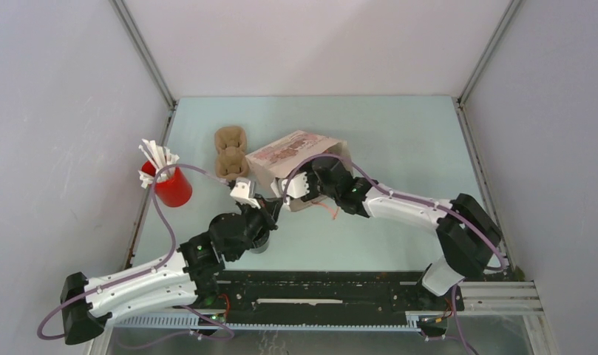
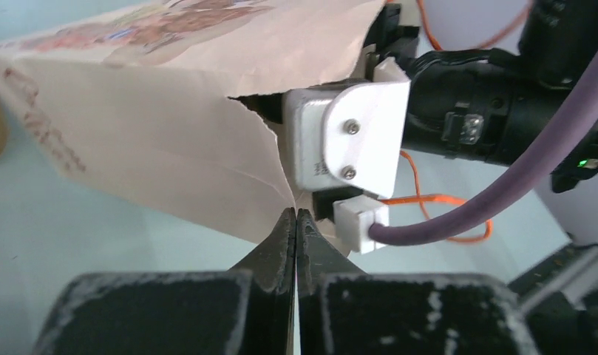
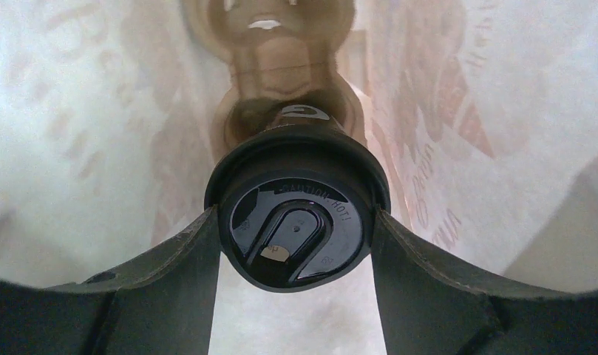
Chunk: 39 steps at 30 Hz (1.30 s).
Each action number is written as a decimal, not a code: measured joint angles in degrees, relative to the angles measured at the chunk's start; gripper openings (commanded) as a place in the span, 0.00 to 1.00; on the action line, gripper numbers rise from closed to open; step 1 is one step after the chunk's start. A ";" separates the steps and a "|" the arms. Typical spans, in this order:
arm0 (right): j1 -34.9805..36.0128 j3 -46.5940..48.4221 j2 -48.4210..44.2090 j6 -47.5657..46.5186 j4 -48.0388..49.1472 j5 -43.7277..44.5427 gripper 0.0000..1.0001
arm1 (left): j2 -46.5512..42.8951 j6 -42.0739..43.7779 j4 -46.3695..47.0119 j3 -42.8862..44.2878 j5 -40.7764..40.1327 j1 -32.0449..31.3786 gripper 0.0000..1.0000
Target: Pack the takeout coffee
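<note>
A black takeout coffee (image 3: 299,174) with a round lid sits between the fingers of my right gripper (image 3: 296,222), which grips its rim. Both are inside a pink printed paper bag (image 1: 288,151) tilted with its mouth held up off the table, so the top view hides the cup and fingers. White bag walls (image 3: 74,148) surround the cup. My left gripper (image 2: 296,213) is shut, pinching the lower edge of the bag's mouth (image 2: 273,185), right beside the right wrist (image 2: 347,140). In the top view the left gripper (image 1: 276,201) sits just below the bag's opening.
A brown moulded-pulp carrier (image 1: 230,151) lies against the bag's left end; a brown shape (image 3: 281,66) shows past the cup. A red cup with white sticks (image 1: 174,186) stands at the left. A dark round thing (image 1: 261,244) is partly hidden under my left arm.
</note>
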 measured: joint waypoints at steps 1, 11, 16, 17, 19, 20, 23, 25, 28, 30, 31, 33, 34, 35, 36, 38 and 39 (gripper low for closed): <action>0.17 0.00 -1.03 0.33 -0.79 0.28 0.19 | 0.35 -0.02 -0.07 1.01 1.05 0.00 0.00; 2.54 0.00 -13.38 5.97 -17.25 4.85 0.18 | 5.38 -0.37 -2.40 10.27 13.94 0.33 0.00; 5.29 0.07 -17.40 12.11 -27.41 6.99 0.18 | 5.29 -1.97 -2.45 10.32 20.17 0.00 0.00; 5.68 0.07 -18.01 13.31 -29.22 7.30 0.19 | 5.40 -2.49 -2.47 10.29 21.29 -0.02 0.00; 6.45 0.07 -18.93 14.99 -32.22 7.96 0.19 | 5.75 -3.54 -2.47 10.27 23.63 -0.04 0.00; 6.91 0.09 -19.32 15.82 -33.66 8.44 0.19 | 5.86 -4.02 -2.51 10.27 24.52 -0.04 0.00; 8.63 1.22 -19.87 18.18 -38.62 9.86 0.19 | 5.70 -5.46 -3.32 10.21 27.12 -0.07 0.00; 9.62 2.32 -19.85 19.26 -40.79 10.16 0.19 | 5.01 -6.14 -3.93 10.12 27.98 -0.26 0.00; 10.21 3.21 -19.76 20.22 -42.32 9.16 0.18 | 2.80 -7.30 -5.60 10.05 27.19 -0.48 0.00; 10.19 3.23 -19.47 20.04 -42.53 8.20 0.18 | 1.46 -7.56 -7.06 10.05 24.81 -0.42 0.00; 10.16 3.23 -19.17 19.85 -42.47 7.76 0.18 | 0.98 -7.69 -7.67 10.05 23.93 -0.39 0.00; 10.03 3.21 -18.29 19.10 -42.03 6.82 0.18 | 0.20 -7.98 -9.20 10.05 21.49 -0.37 0.00; 9.92 3.19 -17.81 18.71 -41.59 6.29 0.18 | -0.13 -8.11 -10.25 10.03 20.17 -0.37 0.00; 9.79 3.17 -17.40 18.32 -41.13 5.81 0.18 | -0.37 -8.44 -11.41 9.99 18.99 -0.37 0.00; 9.64 3.02 -17.00 17.70 -40.33 5.31 0.18 | -0.57 -8.68 -12.17 9.81 18.34 -0.37 0.00; 9.51 2.29 -16.63 16.68 -38.80 4.66 0.18 | -1.29 -9.16 -13.31 8.59 16.70 -0.37 0.00; 9.46 1.95 -16.48 16.06 -38.14 4.42 0.17 | -1.70 -9.53 -14.01 7.72 15.98 -0.37 0.00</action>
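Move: Still gripping the lidded black cup inside the paper bag, the right hand has the brown carrier's near well about 5 cm ahead, 4 cm left and 5 cm below; the far well lies roughly 12 cm ahead, 8 cm left and 5 cm below. The shut left fingertips are at the left edge of the bag's mouth, within 1 or 2 cm. From them, the spare carrier stands some 17 cm ahead, 22 cm left, 16 cm below. Lift the right hand about 4 cm, drawing it back some 12 cm and rightward towards the base, cup still gripped, fingers tipping down some 15 degrees; then lower it 3 cm and ease slightly left. Keep the left fingers shut by the mouth's edge: swing them right, up and back while turning clockwise, then partly return left, forward and down, turning back. ##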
